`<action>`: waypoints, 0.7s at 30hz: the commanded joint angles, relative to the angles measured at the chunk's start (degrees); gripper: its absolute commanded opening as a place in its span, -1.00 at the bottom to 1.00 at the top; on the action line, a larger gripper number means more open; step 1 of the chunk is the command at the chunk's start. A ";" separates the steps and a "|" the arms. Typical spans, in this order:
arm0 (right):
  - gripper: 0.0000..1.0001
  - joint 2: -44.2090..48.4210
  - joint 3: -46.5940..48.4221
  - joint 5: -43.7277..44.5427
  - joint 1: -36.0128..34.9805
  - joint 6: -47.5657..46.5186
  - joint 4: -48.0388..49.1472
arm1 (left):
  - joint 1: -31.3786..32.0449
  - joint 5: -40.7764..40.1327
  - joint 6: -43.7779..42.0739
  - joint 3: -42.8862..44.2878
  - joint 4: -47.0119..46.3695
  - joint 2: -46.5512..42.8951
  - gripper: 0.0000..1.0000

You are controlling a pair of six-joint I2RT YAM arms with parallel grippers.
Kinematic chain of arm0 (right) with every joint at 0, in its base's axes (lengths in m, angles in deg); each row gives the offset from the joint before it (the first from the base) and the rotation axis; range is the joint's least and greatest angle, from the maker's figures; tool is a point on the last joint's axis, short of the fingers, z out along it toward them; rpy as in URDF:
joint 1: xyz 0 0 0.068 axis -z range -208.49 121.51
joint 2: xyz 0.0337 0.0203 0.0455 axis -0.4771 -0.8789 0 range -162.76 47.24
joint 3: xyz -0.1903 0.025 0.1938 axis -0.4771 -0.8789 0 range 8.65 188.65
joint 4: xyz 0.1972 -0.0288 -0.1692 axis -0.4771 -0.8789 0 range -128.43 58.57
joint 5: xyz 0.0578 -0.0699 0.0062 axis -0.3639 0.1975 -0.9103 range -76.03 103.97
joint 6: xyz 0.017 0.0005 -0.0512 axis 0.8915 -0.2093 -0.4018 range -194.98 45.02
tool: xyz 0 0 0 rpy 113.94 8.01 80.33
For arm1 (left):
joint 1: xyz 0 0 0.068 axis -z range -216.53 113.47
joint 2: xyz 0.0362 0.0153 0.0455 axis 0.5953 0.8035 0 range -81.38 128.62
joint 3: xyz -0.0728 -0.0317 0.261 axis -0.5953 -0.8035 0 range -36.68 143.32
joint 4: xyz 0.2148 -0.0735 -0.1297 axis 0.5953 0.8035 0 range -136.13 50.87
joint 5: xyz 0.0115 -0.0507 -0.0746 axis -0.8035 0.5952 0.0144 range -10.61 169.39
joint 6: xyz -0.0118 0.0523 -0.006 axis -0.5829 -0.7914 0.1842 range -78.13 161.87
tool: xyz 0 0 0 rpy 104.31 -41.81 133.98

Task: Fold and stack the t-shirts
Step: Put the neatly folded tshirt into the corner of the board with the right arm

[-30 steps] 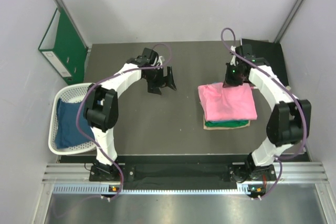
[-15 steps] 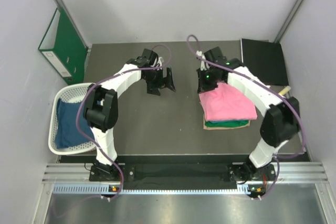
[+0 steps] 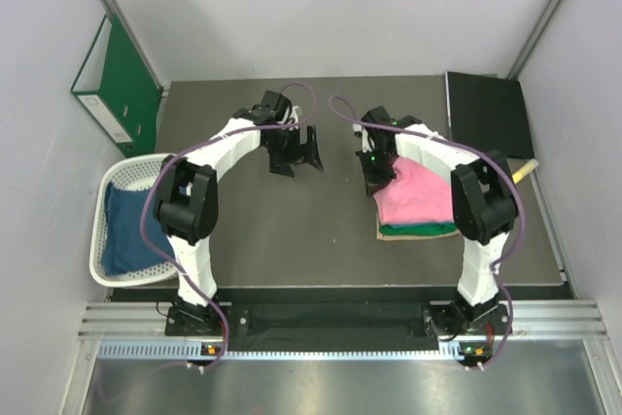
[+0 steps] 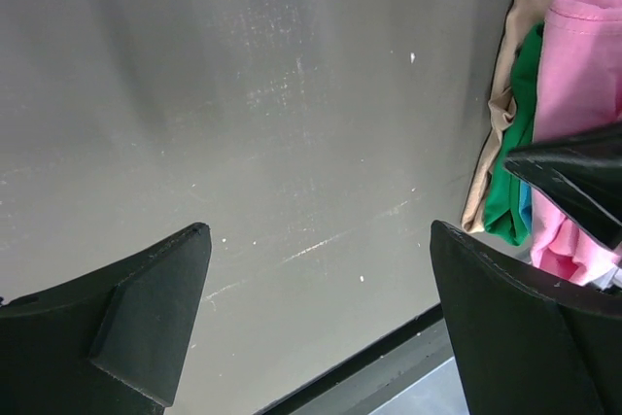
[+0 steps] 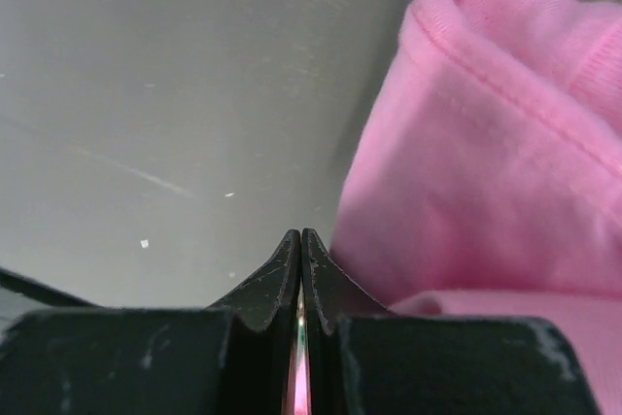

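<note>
A folded bright pink t-shirt (image 3: 428,193) tops a stack on the right half of the table, over a teal-green shirt (image 3: 420,229) and a beige layer (image 3: 386,233). My right gripper (image 3: 373,180) is shut and empty, its tips low at the stack's left edge beside the pink fold (image 5: 505,143). My left gripper (image 3: 297,158) hangs open over bare table left of the stack, nothing between its fingers (image 4: 146,318). The left wrist view shows the stack's edge, pink (image 4: 583,55) above green (image 4: 520,143). A dark blue t-shirt (image 3: 126,225) lies in the basket.
The white lattice basket (image 3: 136,164) stands at the table's left edge. A green ring binder (image 3: 121,85) leans on the left wall. A flat black folder (image 3: 486,114) lies at the back right. Grey tabletop (image 3: 292,230) stretches between basket and stack.
My right arm has swung from behind the stack round to its left edge, staying shut. The left arm has not moved.
</note>
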 commanded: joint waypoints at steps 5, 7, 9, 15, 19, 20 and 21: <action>-1.00 -5.95 2.70 8.18 -0.75 -2.03 -5.63 | -0.97 -0.84 -1.04 1.91 0.54 -1.70 0.97; -1.00 -6.13 1.83 9.60 -0.75 -1.51 -5.90 | -1.06 -0.84 -1.04 2.09 0.45 -1.62 0.97; -1.00 -5.52 -0.37 10.22 -0.40 -0.63 -5.55 | -1.24 -0.75 -1.22 2.26 0.54 -1.53 0.97; -1.00 -2.09 -7.92 13.38 2.66 1.04 -3.79 | -1.59 -0.57 -1.39 2.35 0.62 -1.27 0.97; -1.00 0.37 -13.28 14.70 6.18 0.96 -3.17 | -1.59 0.13 -1.39 2.44 0.45 -0.83 0.97; -1.00 1.42 -13.91 15.57 7.76 0.78 -3.17 | -1.50 0.13 -1.39 2.53 0.36 -0.74 0.97; -1.00 2.04 -14.61 15.93 8.73 0.87 -2.91 | -1.50 0.13 -1.48 2.53 0.36 -0.56 0.97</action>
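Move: The folded pink t-shirt, on top of the stack, has its middle about 10 cm to the right of the right hand, 1 cm back and 2 cm lower; the blue, green and beige shirts under it are centred some 11 cm right, 3 cm back and 4 cm below. The black box lies roughly 28 cm right, 19 cm ahead and 3 cm below. From the left hand the pink t-shirt is around 29 cm right, 7 cm back and 6 cm lower. With its fingers kept shut, the right hand sinks between 4 and 5 cm down the left side of the shirt stack, drifting right as it goes while the fingertips swing some 10 degrees to the right until they point almost straight down. Near table height it stops sinking and goes rightward and a little back, about 6 cm to the right in all, bearing with the closed fingers on the stack's left edge down at the beige shirt and pushing the whole pile along the board. ##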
